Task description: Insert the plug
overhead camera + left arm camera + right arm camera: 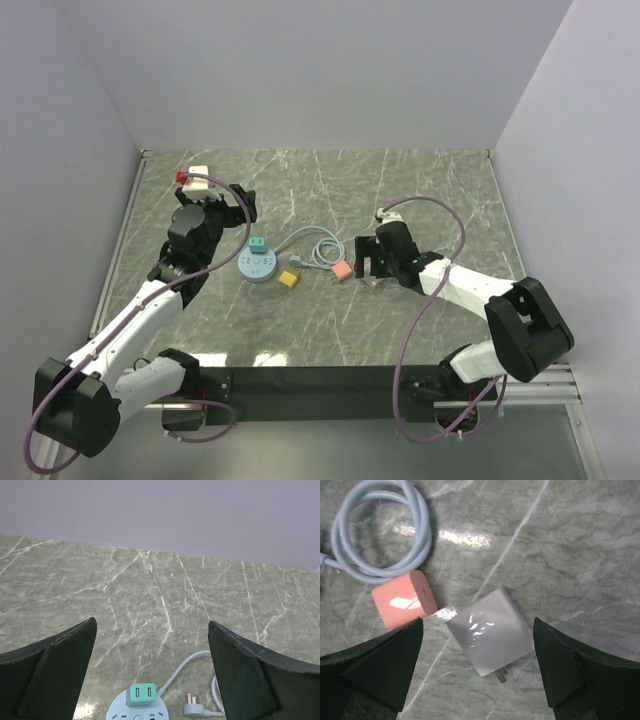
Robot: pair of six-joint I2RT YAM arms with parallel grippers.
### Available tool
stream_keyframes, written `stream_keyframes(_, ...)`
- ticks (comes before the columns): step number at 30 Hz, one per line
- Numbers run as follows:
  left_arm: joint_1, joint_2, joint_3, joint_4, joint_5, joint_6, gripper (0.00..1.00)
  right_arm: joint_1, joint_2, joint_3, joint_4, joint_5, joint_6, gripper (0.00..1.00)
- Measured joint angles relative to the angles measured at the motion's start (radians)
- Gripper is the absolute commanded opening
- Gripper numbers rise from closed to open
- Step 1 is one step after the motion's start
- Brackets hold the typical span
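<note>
A white square plug point(490, 632) lies on the marble table point(320, 180), its prongs point(502, 674) poking out at its lower edge in the right wrist view. My right gripper point(477, 622) hangs open over it, one finger on each side, not touching it. A pink plug point(405, 605) rests just left of the white one. A round light-blue power strip point(258, 266) sits mid-table with a green adapter point(141, 694) seated in it. My left gripper point(151, 625) is open and empty, above and behind the strip.
A small yellow plug point(288, 280) lies between the strip and the pink plug point(341, 270). The strip's grey cable point(310, 245) loops on the table and ends in its own flat plug point(196, 709). White walls enclose the table.
</note>
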State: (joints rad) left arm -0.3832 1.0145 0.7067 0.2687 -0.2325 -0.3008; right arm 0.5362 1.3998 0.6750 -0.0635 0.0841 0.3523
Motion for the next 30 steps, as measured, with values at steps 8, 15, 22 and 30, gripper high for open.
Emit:
stream_keyframes(8, 0.000, -0.043, -0.008, -0.005, 0.000, 0.000, 0.99, -0.019, 0.081, 0.023, -0.076, -0.072, 0.009, 0.92)
stream_keyframes(15, 0.000, -0.055, -0.016, -0.005, 0.000, 0.000, 0.99, 0.005, 0.066, 0.028, -0.122, -0.098, 0.009, 0.91)
stream_keyframes(22, -0.001, -0.055, -0.016, -0.005, 0.003, 0.000, 0.99, 0.043, 0.079, 0.046, -0.155, -0.035, 0.026, 0.75)
stream_keyframes(30, -0.006, -0.056, -0.018, 0.000, 0.038, 0.001, 0.98, 0.075, 0.126, 0.097, -0.170, 0.046, 0.060, 0.46)
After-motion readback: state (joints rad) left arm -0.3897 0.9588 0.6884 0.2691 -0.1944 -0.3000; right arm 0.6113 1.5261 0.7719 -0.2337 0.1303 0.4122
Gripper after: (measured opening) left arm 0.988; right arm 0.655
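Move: The white plug sits almost under the open right hand, roughly 2 cm back, 1 cm left and 3 cm below. The pink plug is about 7 cm to the left of the white plug and level with it; the coiled cable lies some 10 cm left and 4 cm farther out than the white plug. From the left hand, the white plug is about 29 cm right, 8 cm back and 25 cm below. The right hand's finger pads close in on the white plug from both sides and pinch it. To get there the hand sinks about 3 cm around the plug and draws back some 3 cm, tipping 10 degrees further down; then it eases about 1 cm forward as the fingers shut to roughly two thirds open. ##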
